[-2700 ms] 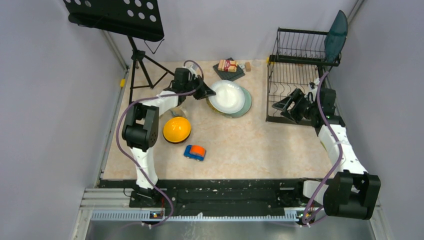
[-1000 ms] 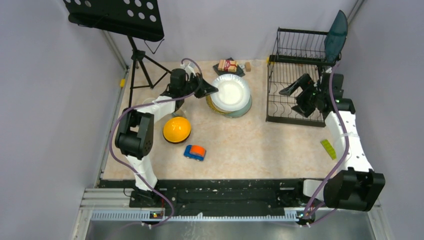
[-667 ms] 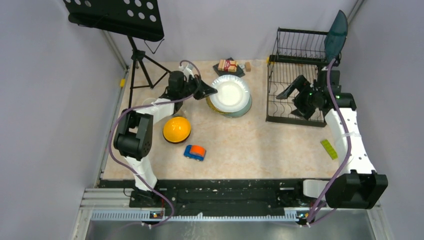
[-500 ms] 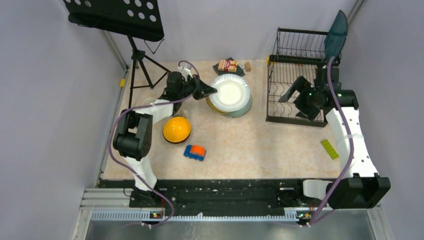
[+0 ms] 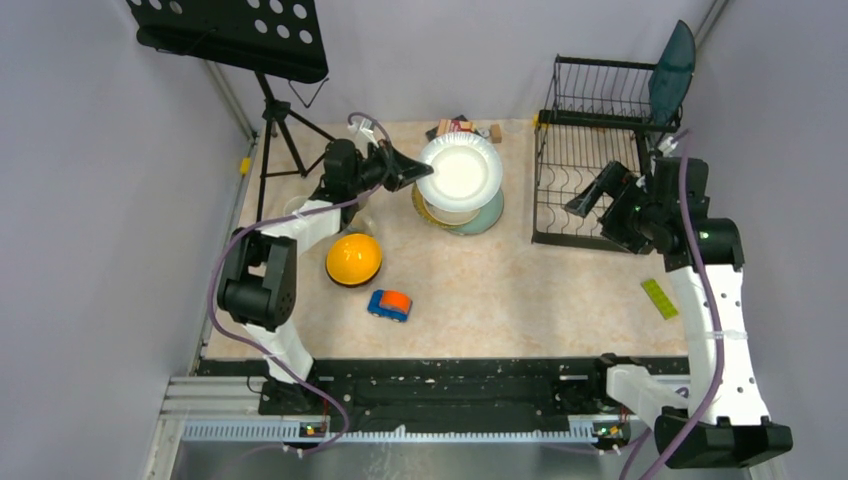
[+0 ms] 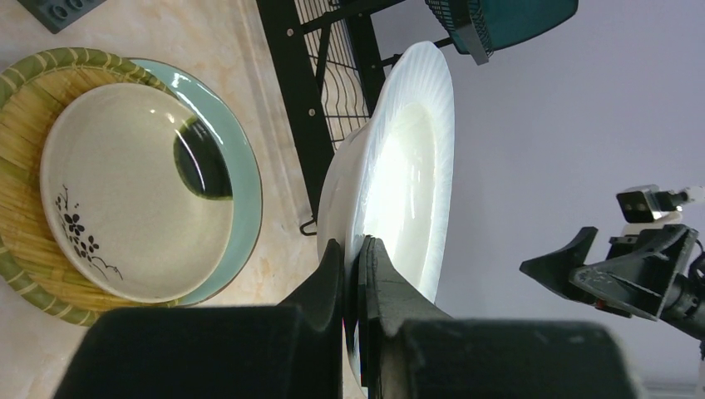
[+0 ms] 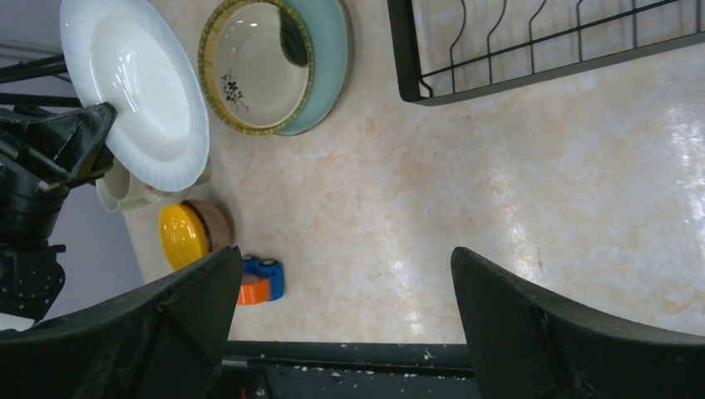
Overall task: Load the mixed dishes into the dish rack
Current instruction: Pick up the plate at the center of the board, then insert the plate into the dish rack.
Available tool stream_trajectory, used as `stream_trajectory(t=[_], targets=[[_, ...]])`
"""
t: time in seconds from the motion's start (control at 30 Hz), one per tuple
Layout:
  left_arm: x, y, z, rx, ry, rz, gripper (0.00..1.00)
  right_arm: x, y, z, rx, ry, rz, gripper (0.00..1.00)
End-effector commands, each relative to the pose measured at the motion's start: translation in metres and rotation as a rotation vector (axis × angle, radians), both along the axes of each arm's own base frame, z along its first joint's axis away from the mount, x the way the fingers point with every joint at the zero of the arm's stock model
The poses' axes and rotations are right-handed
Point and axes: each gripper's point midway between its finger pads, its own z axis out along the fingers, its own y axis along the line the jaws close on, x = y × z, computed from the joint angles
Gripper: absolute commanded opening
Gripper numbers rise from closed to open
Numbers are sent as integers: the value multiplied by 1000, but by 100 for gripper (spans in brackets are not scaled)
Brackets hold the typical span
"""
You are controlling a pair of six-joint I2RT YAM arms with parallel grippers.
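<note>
My left gripper (image 5: pixel 418 177) is shut on the rim of a white round plate (image 5: pixel 461 171), which hangs tilted above the plates still stacked on the table. In the left wrist view the fingertips (image 6: pixel 336 259) pinch the plate (image 6: pixel 407 166) edge-on. The stack holds a cream flowered plate (image 6: pixel 133 191), a yellowish plate (image 6: pixel 25 133) and a mint-green plate (image 6: pixel 243 183). The dish rack (image 5: pixel 590 165) stands at the back right with a dark teal square plate (image 5: pixel 672 60) in its upper tier. My right gripper (image 5: pixel 600 207) hovers open over the rack's near edge, holding nothing. An orange-yellow bowl (image 5: pixel 353 258) lies by the left arm.
A blue-and-orange toy car (image 5: pixel 389 304) sits near the bowl. A pale mug (image 7: pixel 125 189) stands beside the bowl, partly hidden behind the lifted plate. The music stand (image 5: pixel 235 30) rises at the back left. A packet on a dark mat (image 5: pixel 462 127) lies behind the stack. A green strip (image 5: pixel 657 297) lies at the right.
The left gripper has lifted the white plate off the stack and tilted it up. The right arm has risen and drawn back toward the right, gripper still open.
</note>
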Motion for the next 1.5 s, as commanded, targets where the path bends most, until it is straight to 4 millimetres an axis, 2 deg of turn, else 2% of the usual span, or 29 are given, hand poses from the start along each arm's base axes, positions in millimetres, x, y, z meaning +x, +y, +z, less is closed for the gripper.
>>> stream_trajectory(t=[0.0,0.2,0.3,0.4,0.5,0.63,0.73,0.83,0.97,1.13,1.3,1.47], targets=[[-12,2,68,-63,-201,-22,0,21,21,5,94,-73,75,99],[-6,8,84,-45,-237,27,0,58,55,53,250,-288,221,99],[-2,8,102,-62,-266,38,0,70,61,65,281,-368,252,99],[-1,9,114,-62,-297,46,0,76,68,62,294,-403,308,99],[-1,11,119,-45,-314,57,0,81,73,49,299,-395,353,99],[-4,12,111,-59,-305,66,0,85,80,36,330,-403,395,99],[-7,9,105,-88,-289,57,0,81,88,26,389,-431,442,99],[-16,-1,99,-85,-298,-8,0,76,95,22,404,-442,490,99],[-13,-8,95,-100,-268,-20,0,72,111,14,397,-463,552,99],[-16,-28,108,-180,-225,-125,0,90,127,-4,411,-422,567,99],[-21,-33,120,-334,-143,-199,0,113,132,6,414,-468,529,99],[-24,-39,119,-337,-104,-210,0,124,144,13,444,-470,556,99]])
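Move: The white plate in the left fingers has its middle about 23 cm left of the right hand, 10 cm ahead and some 5 cm lower. From that hand the bowl stack lies about 24 cm left, 6 cm ahead and 17 cm down, the dish rack's lower tray 10 cm ahead, 6 cm right and 16 cm down. The left hand has the plate's middle about 6 cm to its right; the open right gripper waits 30 cm right and 10 cm back. Left fingers keep their pinch on the white plate's left rim, lifting it about 5 cm, then taking it a few centimetres right as they tip upward. The wide-open right hand first goes mostly forward and left, then mainly left, to the plate's right edge, some 17 cm in all and a little lower, turning about 30 degrees counter-clockwise; contact can't be made out. ##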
